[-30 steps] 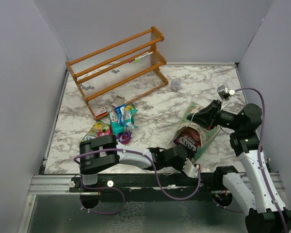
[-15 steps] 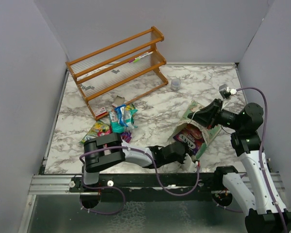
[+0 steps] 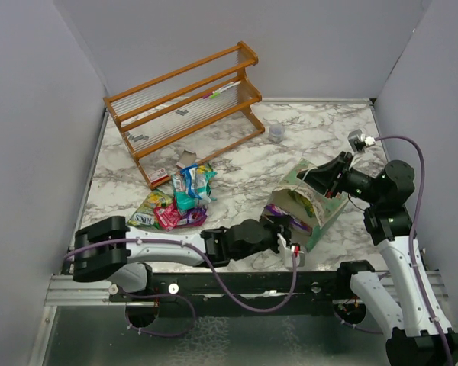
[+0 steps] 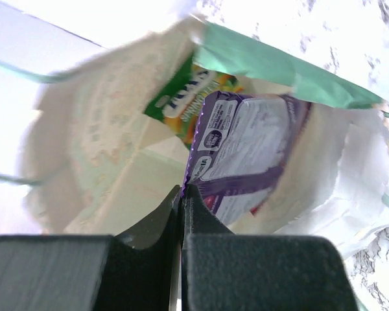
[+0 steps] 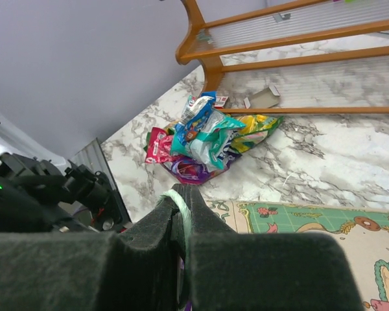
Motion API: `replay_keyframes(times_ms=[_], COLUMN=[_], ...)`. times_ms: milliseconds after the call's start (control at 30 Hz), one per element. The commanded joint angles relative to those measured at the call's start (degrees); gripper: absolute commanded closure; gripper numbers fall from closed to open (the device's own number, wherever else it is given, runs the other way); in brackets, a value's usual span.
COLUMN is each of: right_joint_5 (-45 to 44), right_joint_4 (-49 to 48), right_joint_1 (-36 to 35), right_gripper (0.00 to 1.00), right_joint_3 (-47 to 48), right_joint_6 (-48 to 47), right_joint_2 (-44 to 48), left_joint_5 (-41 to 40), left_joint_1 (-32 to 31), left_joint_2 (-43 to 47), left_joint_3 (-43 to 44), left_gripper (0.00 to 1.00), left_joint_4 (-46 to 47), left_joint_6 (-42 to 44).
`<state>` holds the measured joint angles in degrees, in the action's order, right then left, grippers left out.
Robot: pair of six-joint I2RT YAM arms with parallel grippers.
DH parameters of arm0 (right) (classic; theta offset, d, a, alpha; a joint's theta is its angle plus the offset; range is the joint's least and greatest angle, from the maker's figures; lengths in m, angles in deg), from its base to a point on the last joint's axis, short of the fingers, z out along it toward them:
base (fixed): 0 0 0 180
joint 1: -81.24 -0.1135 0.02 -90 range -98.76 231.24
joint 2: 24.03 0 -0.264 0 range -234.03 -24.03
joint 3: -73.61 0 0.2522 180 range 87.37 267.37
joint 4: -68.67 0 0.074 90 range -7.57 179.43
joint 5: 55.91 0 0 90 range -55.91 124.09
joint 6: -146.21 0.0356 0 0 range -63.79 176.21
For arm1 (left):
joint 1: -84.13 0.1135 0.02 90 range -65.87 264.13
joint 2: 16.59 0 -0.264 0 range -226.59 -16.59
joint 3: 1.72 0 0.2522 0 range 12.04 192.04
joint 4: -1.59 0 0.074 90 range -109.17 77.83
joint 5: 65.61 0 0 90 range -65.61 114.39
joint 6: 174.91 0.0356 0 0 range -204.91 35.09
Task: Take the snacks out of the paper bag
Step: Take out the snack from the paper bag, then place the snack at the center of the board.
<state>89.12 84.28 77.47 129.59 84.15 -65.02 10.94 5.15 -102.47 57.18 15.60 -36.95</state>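
The mint-green paper bag [image 3: 313, 200] lies on its side right of centre, mouth toward the left arm. My right gripper [image 3: 321, 177] is shut on the bag's cord handle, a pale green loop pinched between its fingers [image 5: 193, 155]. My left gripper [image 3: 284, 233] is at the bag's mouth, shut on the corner of a purple snack packet [image 4: 246, 146]. A green-yellow packet [image 4: 185, 103] lies deeper inside the cream interior [image 4: 97, 155]. Several snacks [image 3: 179, 200] are piled on the table left of the bag, and this pile [image 5: 204, 139] also shows in the right wrist view.
A wooden rack [image 3: 187, 107] stands at the back left with small tags on its shelves. A small grey cup [image 3: 276, 133] sits behind the bag. A red-and-white box and a small brownish carton lie by the rack's foot. Grey walls close in both sides.
My left gripper has shut on the purple packet at the bag's mouth, and the left arm has moved up. The right gripper has kept hold of the bag's handle.
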Motion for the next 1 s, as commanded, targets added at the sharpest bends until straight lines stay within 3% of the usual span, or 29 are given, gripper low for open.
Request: replay_keyframes(times_ms=[0, 400, 633, 767, 900, 967], right_joint_5=[-3.7, -6.5, -6.7, -6.4, -6.1, -6.1], right_joint_4=[0.8, 3.0, 3.0, 2.7, 2.7, 2.9], right_joint_1=[-0.1, -0.2, -0.2, -0.1, -0.1, -0.1], right_gripper=[0.98, 0.98, 0.98, 0.98, 0.98, 0.98], right_joint_3=[1.9, 3.0, 2.9, 2.8, 2.9, 3.0], right_joint_6=[-1.7, -3.7, -3.8, -3.4, -3.3, -3.3], right_joint_2=[0.0, -0.8, -1.2, -1.4, -1.4, -1.4], left_joint_5=[-2.9, -5.3, -3.5, -18.2, -38.4, -43.9], left_joint_1=[-0.4, -0.6, -0.5, -0.5, 0.0, 1.7], left_joint_2=[7.3, 29.3, 46.5, 47.3, 42.9, 40.8], left_joint_3=[-1.5, -3.3, -5.6, -3.9, -1.1, 0.3], left_gripper=[1.00, 1.00, 1.00, 1.00, 1.00, 1.00], left_joint_4=[0.3, -6.2, -0.8, -1.4, -2.7, -5.1], left_joint_6=[-5.6, -17.1, -25.3, -27.3, -24.7, -25.7])
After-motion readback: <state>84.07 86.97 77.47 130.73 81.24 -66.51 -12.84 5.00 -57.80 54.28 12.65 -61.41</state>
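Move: The snack pile, where the purple pack already in your left fingers is to go, lies about 31 cm to the left, 13 cm ahead and 15 cm below. The paper bag's middle is some 9 cm right, 7 cm ahead and 9 cm below; the green-yellow snack inside lies 9 cm right, 9 cm ahead and 12 cm below. From the right gripper, the pile lies about 37 cm left, 7 cm ahead and 28 cm down. Draw the purple pack up out of the bag's mouth with the left gripper kept shut on its edge, climbing some 22 cm while swinging about 19 cm left, away from the bag and across to the pile's side. Let the wrist tip the fingers upward and, late on, turn them forward. Keep the right gripper pinching the bag's rim, easing roughly 2 cm forward. ##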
